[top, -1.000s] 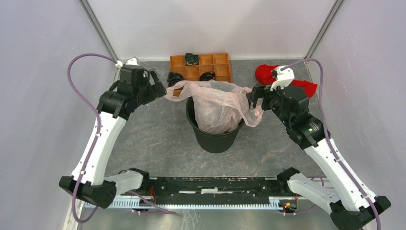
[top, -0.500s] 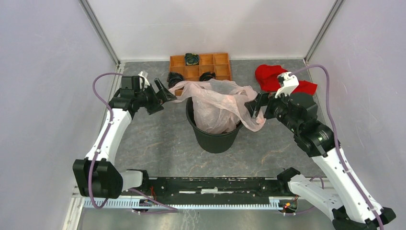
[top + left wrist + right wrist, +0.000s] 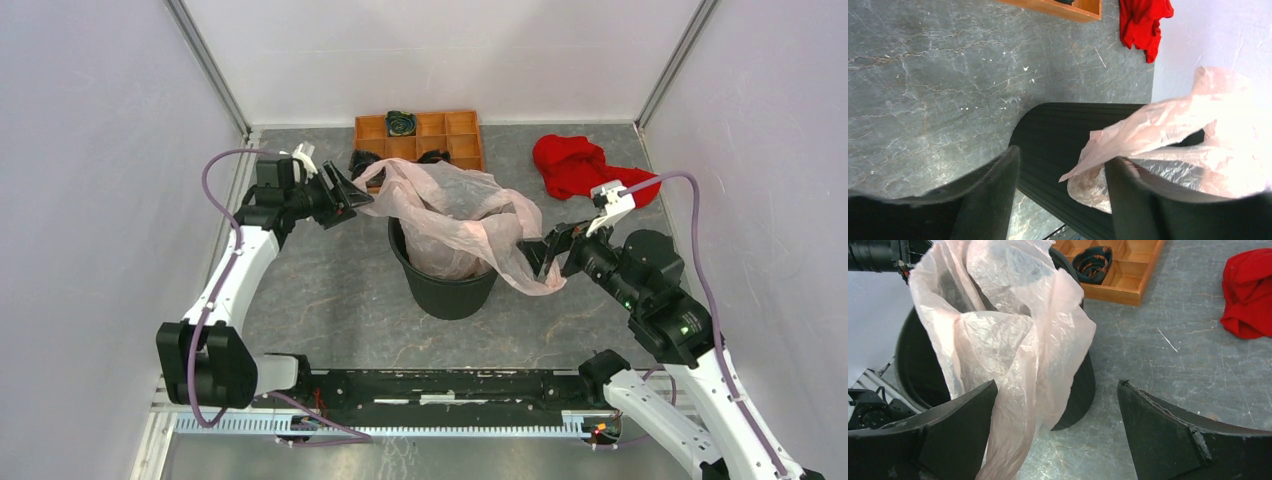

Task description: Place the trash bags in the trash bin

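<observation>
The pale pink trash bag (image 3: 455, 215) sits partly in the round black trash bin (image 3: 445, 290), and its crumpled top stands above the rim. One flap hangs outside the bin's right side. My left gripper (image 3: 350, 195) is at the bag's left upper edge, open. In the left wrist view a corner of the bag (image 3: 1168, 120) reaches into the gap of the gripper (image 3: 1063, 156), close to the right finger, above the bin (image 3: 1058, 135). My right gripper (image 3: 545, 250) is open just right of the bin. Its wrist view has the hanging bag (image 3: 998, 330) beside its left finger (image 3: 958, 430).
An orange compartment tray (image 3: 420, 135) with dark rolled items stands behind the bin. A red cloth (image 3: 580, 165) lies at the back right. White walls close in the left, right and back sides of the grey table (image 3: 330, 290).
My left gripper swung in toward the bag's left edge and its jaws narrowed. My right arm moved toward the front, and the bag's right flap slid lower outside the bin.
</observation>
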Controlling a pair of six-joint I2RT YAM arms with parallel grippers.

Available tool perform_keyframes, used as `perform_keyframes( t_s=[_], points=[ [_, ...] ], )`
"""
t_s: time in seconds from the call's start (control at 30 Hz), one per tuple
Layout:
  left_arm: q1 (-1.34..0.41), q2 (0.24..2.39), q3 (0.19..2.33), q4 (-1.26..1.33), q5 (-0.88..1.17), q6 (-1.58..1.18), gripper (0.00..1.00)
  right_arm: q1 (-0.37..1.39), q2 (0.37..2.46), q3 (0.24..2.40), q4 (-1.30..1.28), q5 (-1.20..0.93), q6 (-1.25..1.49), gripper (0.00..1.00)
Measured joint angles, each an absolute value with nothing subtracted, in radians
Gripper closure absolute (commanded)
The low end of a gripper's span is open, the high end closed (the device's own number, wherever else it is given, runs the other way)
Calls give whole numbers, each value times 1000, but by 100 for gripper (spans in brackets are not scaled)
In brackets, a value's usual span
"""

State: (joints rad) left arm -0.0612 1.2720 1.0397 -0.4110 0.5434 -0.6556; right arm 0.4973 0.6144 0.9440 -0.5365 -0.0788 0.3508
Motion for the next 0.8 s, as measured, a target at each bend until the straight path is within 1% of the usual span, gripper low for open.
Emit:
perform_keyframes(
  t_s=[0.03,0.13,0.23,0.27,0.3,0.37,0.43,0.57,0.73,0.8],
  points=[
    [-61,1278,1037,-405,553,-662,47,497,608,930,-529,-72,350,11],
    [-61,1287,1032,-391,562,-669,71,497,590,891,-523,-20,343,31],
    [-61,1283,1032,-400,569,-668,90,497,587,874,-520,33,332,48],
    [-61,1277,1032,-414,569,-662,95,497,589,874,-519,44,327,53],
    [-61,1265,1032,-442,567,-648,98,497,590,875,-518,53,317,57],
    [-61,1229,1033,-494,554,-627,98,497,591,875,-519,60,290,66],
    [-61,1165,1033,-560,527,-596,98,497,591,877,-524,62,262,69],
    [-61,976,1037,-691,445,-550,98,497,591,881,-548,75,213,74],
    [-61,779,1035,-797,334,-536,98,497,596,882,-592,128,183,75],
    [-61,707,1000,-812,312,-537,98,497,602,882,-617,171,178,74]
  ],
)
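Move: The trash bag's loose left corner already lies between the left hand's open fingers, about 2 cm to the right of its hand point. From there the trash bin's middle is some 18 cm right, 5 cm back and 12 cm lower; the wooden tray is roughly 20 cm ahead, 12 cm right and 23 cm below. The bag's right edge hangs at the right hand's left finger, about 2 cm left and 2 cm below; the bin's middle is some 17 cm left, 8 cm ahead and 22 cm below that hand. The trash bag's left corner is pinched as the left fingers shut, then pulled about 12 cm back, with some 5 cm left and up, away from the tray and past the bin's near left side, the wrist tilting up and rolling a little. The right hand closes most of the way around the bag's right edge while easing about 5 cm right and down, rolling some 15 degrees left side down. ##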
